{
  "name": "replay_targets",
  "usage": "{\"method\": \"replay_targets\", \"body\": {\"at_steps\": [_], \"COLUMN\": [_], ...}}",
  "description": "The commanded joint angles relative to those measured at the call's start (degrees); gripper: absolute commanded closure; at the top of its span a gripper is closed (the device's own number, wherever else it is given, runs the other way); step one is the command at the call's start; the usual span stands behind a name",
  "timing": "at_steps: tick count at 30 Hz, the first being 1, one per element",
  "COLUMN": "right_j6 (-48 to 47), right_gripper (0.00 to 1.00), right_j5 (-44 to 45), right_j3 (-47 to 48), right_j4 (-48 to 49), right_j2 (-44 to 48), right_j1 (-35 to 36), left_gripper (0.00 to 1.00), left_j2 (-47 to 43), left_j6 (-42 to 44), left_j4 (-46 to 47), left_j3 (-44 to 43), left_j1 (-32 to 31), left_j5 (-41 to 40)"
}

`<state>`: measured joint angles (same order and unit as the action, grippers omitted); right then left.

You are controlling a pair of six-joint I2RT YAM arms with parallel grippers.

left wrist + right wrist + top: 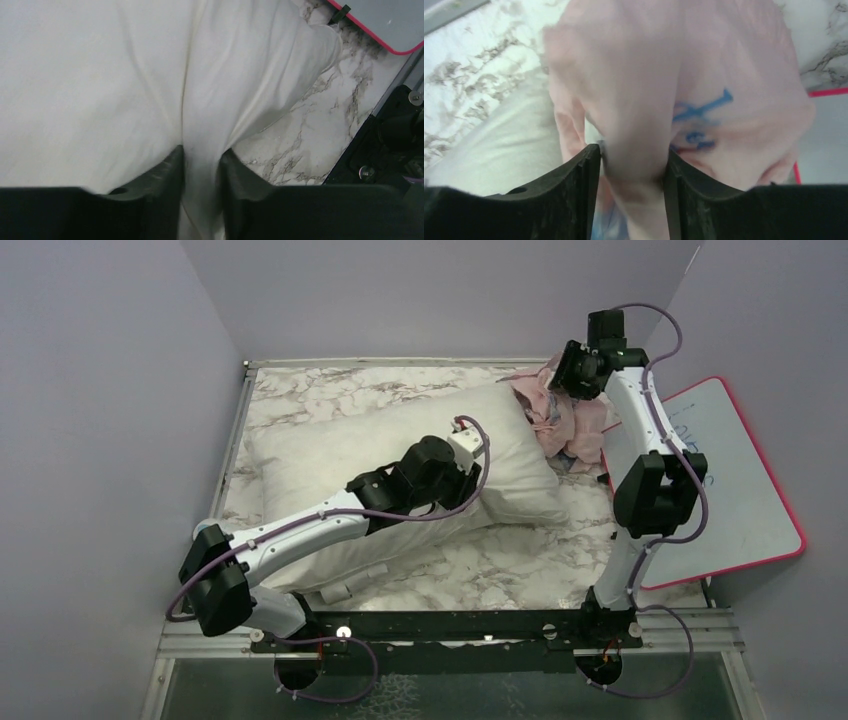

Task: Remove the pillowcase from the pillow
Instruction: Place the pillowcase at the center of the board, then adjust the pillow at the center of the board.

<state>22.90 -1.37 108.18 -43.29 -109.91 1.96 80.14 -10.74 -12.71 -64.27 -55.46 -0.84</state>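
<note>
The plump white pillow (pixel 330 450) lies bare across the marble table. My left gripper (pixel 470 480) is pressed down on its near right part. In the left wrist view a raised fold of the pillow (pixel 100 75) runs up between the jaws of the left gripper (pixel 202 155), which stand a little apart. The pink pillowcase (pixel 555 415) sits bunched off the pillow's far right corner. My right gripper (pixel 565 385) hangs over it. In the right wrist view a blurred hank of the pillowcase (pixel 724 75) sits between the parted jaws of the right gripper (pixel 634 152). A corner of the pillow (pixel 499 145) shows at left.
A pink-framed whiteboard (pixel 730 480) lies at the right edge, partly under the right arm, its corner in the left wrist view too (pixel 390 20). Purple walls close in the left, back and right. Bare marble (pixel 500 560) shows in front of the pillow.
</note>
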Motion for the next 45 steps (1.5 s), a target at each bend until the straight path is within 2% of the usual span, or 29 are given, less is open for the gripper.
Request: {"method": "replay_targets", "body": {"at_steps": [1,3,5,8,12,14,16,19,22,25,27,30,32,35,37,41,45], "right_j6": [-1.97,-2.61,-3.56,-4.40,-4.08,-3.83,-4.87,-2.76,1.46,3.59,0.76,-4.16,-6.69,-7.28,-7.02,-4.62,-6.87], "right_gripper": [0.37,0.30,0.26,0.23,0.23,0.23,0.23,0.28,0.33,0.34,0.32,0.25,0.23,0.21,0.17,0.01,0.00], "right_j5": [3.07,4.48,2.78,-6.93,-27.40,-31.00,-28.47,-16.20,-6.49,-5.73,-4.88,2.94,4.87,0.46,-2.71,0.94,5.40], "right_j3": [2.07,1.40,0.36,-3.16,-11.78,-14.79,-17.19,-19.92,-30.56,-42.20,-41.40,-29.36,-22.40,-19.22,-21.24,-26.49,-31.87], "right_j4": [-4.80,-4.55,-3.59,-0.62,7.90,10.28,10.52,5.47,5.88,10.25,9.69,3.33,4.04,9.15,14.95,21.96,27.54], "right_j2": [0.46,4.11,7.46,12.61,17.75,17.84,16.26,11.66,10.55,10.77,9.61,8.79,11.28,17.68,22.58,32.52,41.51], "right_j1": [0.06,0.07,0.07,0.13,2.30,6.45,11.89,18.07,22.01,23.52,23.53,23.58,23.53,23.54,23.53,23.54,23.53], "left_gripper": [0.49,0.33,0.27,0.22,0.16,0.12,0.11,0.08,0.08,0.07,0.07,0.01,0.01,0.01,0.01,0.01,0.01], "left_j2": [-4.00,-5.72,-6.80,-7.50,-6.51,-6.07,-6.04,-6.29,-7.56,-10.24,-11.12,-10.67,-10.81,-11.11,-11.85,-14.05,-15.54], "left_j6": [0.21,0.52,1.14,2.38,2.32,1.28,-0.62,-4.72,-9.29,-12.67,-13.75,-14.61,-15.71,-19.14,-20.63,-18.02,-12.63], "left_j4": [-1.83,-1.87,-2.34,-4.19,-7.87,-9.54,-10.72,-12.25,-13.83,-13.87,-13.84,-16.06,-16.84,-19.04,-21.37,-24.65,-25.46], "left_j3": [-2.35,-3.16,-4.51,-7.48,-11.17,-12.01,-11.75,-9.52,-5.29,-0.19,1.55,-1.79,-4.56,-8.04,-9.66,-12.30,-15.31], "left_j1": [0.00,0.05,0.05,0.29,2.52,5.04,8.31,14.99,20.09,24.76,28.00,30.52,30.57,30.54,30.50,30.50,30.50], "left_j5": [-4.85,-6.57,-8.01,-10.13,-14.28,-14.93,-14.03,-10.22,-7.38,-5.29,-3.58,-2.02,-5.20,-13.90,-19.60,-29.22,-34.87]}}
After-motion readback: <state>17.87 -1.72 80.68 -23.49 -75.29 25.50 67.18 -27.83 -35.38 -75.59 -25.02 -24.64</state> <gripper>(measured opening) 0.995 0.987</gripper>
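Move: The left gripper pinches a fold of the white pillow, whose middle lies about 17 cm to its left, 2 cm ahead and 10 cm below; the pillowcase is some 17 cm ahead, 24 cm right and 13 cm below. From the right gripper, still gripping the bunched pillowcase, that bundle's middle is about 5 cm back, straight in line sideways and 12 cm below, while the pillow's middle lies roughly 40 cm left, 22 cm back and 14 cm below. Open both grippers wide to free pillow and pillowcase. Lift the left, swing it about 25 cm left and somewhat forward over the pillow, turning some 60 degrees counter-clockwise, dipping midway, then rising. Raise the right, carry it left and back towards the pillow, dip well below its start, then lift it higher, tipping the fingers up. ##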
